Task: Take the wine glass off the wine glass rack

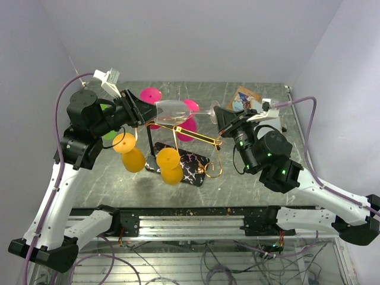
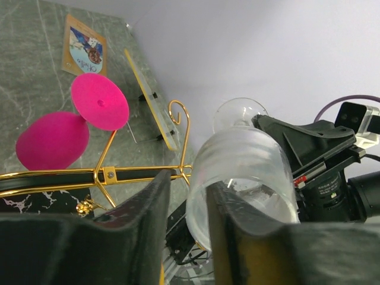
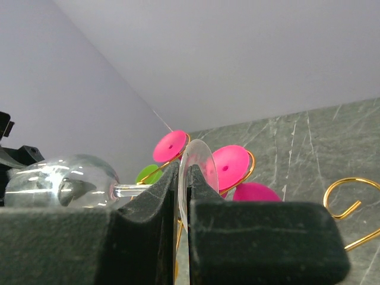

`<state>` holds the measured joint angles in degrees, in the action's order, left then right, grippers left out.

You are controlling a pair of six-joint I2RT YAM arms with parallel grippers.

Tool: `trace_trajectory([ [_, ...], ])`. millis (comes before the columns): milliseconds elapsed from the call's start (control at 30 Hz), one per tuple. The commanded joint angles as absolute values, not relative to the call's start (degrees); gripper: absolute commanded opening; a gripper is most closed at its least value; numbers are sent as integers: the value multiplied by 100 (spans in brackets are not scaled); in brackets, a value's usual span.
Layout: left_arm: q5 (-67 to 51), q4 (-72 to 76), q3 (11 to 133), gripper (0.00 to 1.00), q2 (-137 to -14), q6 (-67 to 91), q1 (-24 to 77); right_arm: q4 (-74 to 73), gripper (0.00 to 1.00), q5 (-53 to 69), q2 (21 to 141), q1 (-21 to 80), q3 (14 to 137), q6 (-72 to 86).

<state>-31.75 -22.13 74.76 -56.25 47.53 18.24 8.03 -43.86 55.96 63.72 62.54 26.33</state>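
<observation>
A clear wine glass [image 1: 172, 110] lies on its side in the air above the wine glass rack [image 1: 196, 135], a gold wire stand on a black patterned base [image 1: 193, 166]. My right gripper [image 1: 221, 116] is shut on the glass's round foot [image 3: 199, 159]; the stem and bowl [image 3: 59, 181] stretch away to the left. My left gripper [image 1: 141, 113] is at the bowl's mouth. In the left wrist view one finger [image 2: 237, 237] is inside the bowl [image 2: 243, 160] against its wall. The other finger [image 2: 142, 231] is outside, with a small gap to the rim.
Pink [image 1: 150, 95] and orange [image 1: 169, 160] plastic glasses hang on the rack's arms. A picture card [image 1: 243, 98] stands at the back right, by the right wall. A gold scroll hook [image 3: 350, 199] sticks out near my right gripper.
</observation>
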Motion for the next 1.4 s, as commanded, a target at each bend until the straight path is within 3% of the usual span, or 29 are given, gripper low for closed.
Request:
trace_trajectory([
  [0,-3532,-2092,7559,37,-5649,4694,1869,1422,0,-4218,5595,6387,6317,2628],
  [367,-3467,-2337,7675,7,-5621,4567,1866,1534,0,-4149,5847,6387,6371,2402],
  [433,-3252,-2450,7717,7,-5579,4566,1864,1422,13,-4278,5906,6386,6423,2378],
  [633,-2035,-3216,8407,7,-5645,4790,1864,717,64,-4766,6126,6379,7013,1991],
  [767,-1055,-4034,9110,7,-5987,4895,1863,89,83,-5169,6222,6374,7511,1530],
  [1033,904,-5555,10672,7,-6752,4406,1855,-1271,86,-4622,5739,6380,7873,1433],
  [1367,2954,-5484,10486,7,-6024,4214,1854,-1929,88,-4234,5021,6381,7240,1668],
])
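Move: The clear wine glass lies level between the hands, its middle about 10 cm right of the left hand and 10 cm left of the right hand, which already holds its foot. From the left hand, the near pink glass hangs some 5 cm ahead, 12 cm right and 18 cm below; the far pink one about 11 cm ahead, 1 cm left and 17 cm below. The standing green glass is roughly 12 cm ahead, 20 cm left and 28 cm below. Left pinches the rim, right releases the foot, left carries the glass about 14 cm leftward, swinging counter-clockwise. ##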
